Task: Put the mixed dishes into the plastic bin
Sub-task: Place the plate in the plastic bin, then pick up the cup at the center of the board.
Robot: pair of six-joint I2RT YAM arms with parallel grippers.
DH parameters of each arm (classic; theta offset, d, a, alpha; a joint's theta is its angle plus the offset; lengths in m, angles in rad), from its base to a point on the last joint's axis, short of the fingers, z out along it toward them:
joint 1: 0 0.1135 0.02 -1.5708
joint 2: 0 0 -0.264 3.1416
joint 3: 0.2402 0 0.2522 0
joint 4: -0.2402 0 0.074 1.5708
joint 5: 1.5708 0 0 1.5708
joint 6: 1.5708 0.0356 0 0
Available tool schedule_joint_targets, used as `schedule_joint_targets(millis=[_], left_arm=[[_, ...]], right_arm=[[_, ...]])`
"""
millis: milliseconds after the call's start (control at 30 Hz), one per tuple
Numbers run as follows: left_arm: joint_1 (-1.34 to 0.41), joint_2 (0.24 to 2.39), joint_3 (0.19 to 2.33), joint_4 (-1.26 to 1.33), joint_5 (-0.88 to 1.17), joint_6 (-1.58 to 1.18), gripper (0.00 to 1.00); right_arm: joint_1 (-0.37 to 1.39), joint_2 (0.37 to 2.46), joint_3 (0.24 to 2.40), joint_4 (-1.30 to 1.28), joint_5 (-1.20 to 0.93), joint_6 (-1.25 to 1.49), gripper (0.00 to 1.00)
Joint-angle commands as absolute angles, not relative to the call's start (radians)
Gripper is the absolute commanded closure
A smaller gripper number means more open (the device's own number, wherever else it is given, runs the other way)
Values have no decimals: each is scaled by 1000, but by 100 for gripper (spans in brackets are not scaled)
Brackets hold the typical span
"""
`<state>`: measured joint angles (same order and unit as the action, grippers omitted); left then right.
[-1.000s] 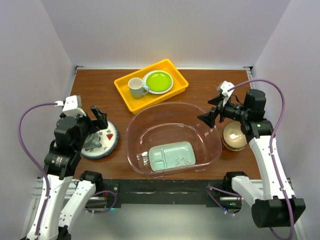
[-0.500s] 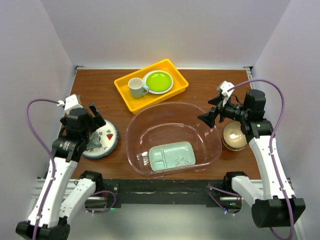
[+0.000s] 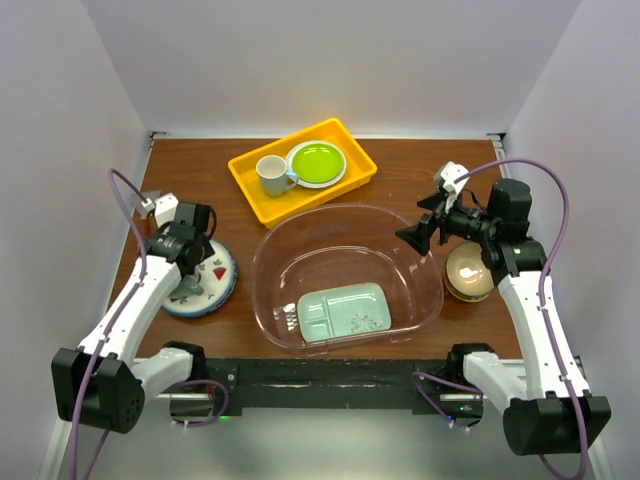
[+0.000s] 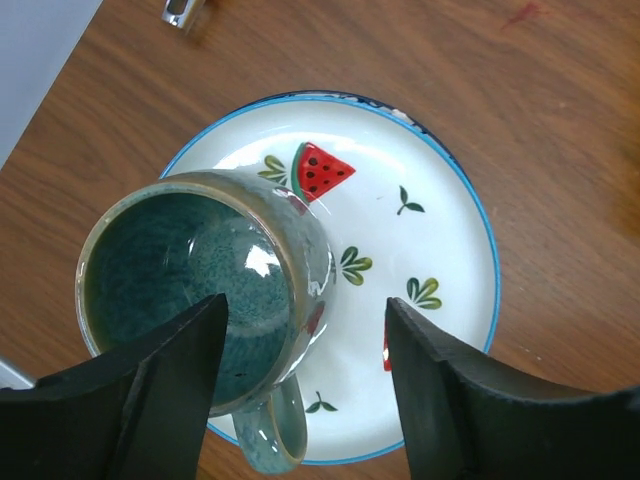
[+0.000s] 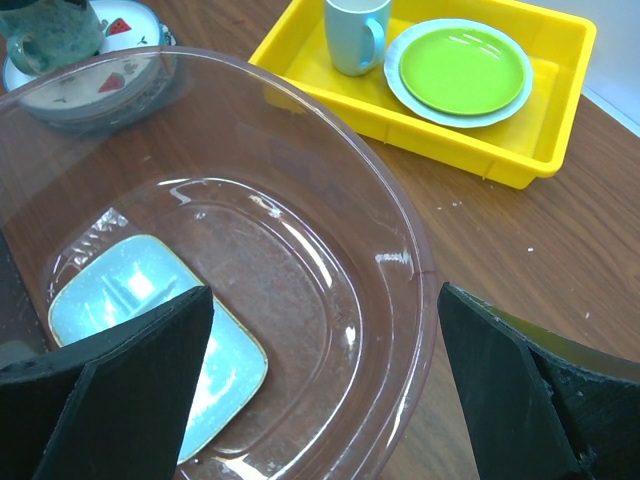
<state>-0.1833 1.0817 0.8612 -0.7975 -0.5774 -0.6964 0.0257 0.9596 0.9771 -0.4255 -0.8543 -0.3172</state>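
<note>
A dark teal mug (image 4: 190, 270) stands upright on a white plate with watermelon motifs (image 4: 420, 230) at the table's left (image 3: 215, 275). My left gripper (image 4: 305, 305) is partly open and closing at a slant above them. One finger is over the mug's inside and the other over the bare plate, so the mug's wall and handle lie between them. The clear plastic bin (image 3: 350, 210) holds a mint-green divided tray (image 3: 345, 310). My right gripper (image 3: 412, 225) hovers open over the bin's right rim (image 5: 400, 250), holding nothing. A tan bowl (image 3: 468, 268) sits right of the bin.
A yellow tray (image 3: 250, 185) at the back carries a light blue mug (image 3: 270, 175) and a lime-green plate (image 3: 316, 162). White walls close in the table on the left, right and back. The bin fills most of the table's middle.
My left arm has swung down and in over the teal mug, and its jaws have narrowed around the mug's wall. The right arm and all the dishes have stayed put.
</note>
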Motion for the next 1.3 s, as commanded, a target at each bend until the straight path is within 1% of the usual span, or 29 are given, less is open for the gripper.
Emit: schedule_joint_targets(millis=[0,133,200,300,333,400,433,500,533,633,833,1033,1267], left_arm=[[-178,1112,859,-784,-646,-733,36],[-178,1120,845,-759,-652,-726,42],[-178,1132,842,-744,-655,-724,43],[-178,1158,845,-744,-655,-727,49],[-178,1161,845,-744,-657,-727,54],[-178,1167,848,-742,-658,-727,61],[-176,1166,847,-744,-661,-727,67],[-175,1164,847,-744,-664,-727,75],[-175,1161,847,-742,-664,-726,83],[-175,1149,848,-744,-672,-724,93],[-175,1098,850,-730,-660,-701,100],[-175,1022,871,-736,-649,-677,100],[-175,970,957,-755,-614,-646,100]], right_arm=[[23,934,994,-417,-850,-330,1],[21,930,997,-425,-850,-333,1],[21,930,1000,-428,-851,-334,1],[21,927,1003,-434,-853,-339,1],[23,925,1005,-436,-851,-341,1],[21,923,1006,-440,-854,-344,1],[21,923,1008,-442,-853,-344,2],[21,927,1008,-443,-854,-344,1],[21,927,1008,-443,-854,-345,1],[21,928,1008,-443,-853,-345,1],[21,931,1008,-443,-851,-347,1],[21,936,1008,-445,-851,-347,2],[21,939,1006,-445,-853,-347,1]])
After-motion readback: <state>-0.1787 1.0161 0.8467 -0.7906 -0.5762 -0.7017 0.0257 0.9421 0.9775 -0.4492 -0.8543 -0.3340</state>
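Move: The teal mug stands on the plate, its middle about 4 cm to the left hand's left, 2 cm back and 5 cm below; the near side of its rim lies just under the open fingers. The plate's centre is almost straight below, some 9 cm down, 1 cm ahead and 1 cm right. The plastic bin's middle is about 41 cm right and level with the hand. From the right hand the mug is roughly 58 cm left, 5 cm back and 19 cm down. Sinking about 2.5 cm onto the rim of the teal mug, the left hand closes from well open to nearly shut, one finger inside the mug and the other outside, and pinches its wall on the side towards the bin. It then reverses and rises about 3 cm straight up, keeping the pinch and tipping the fingers up slightly, some 5 degrees. ##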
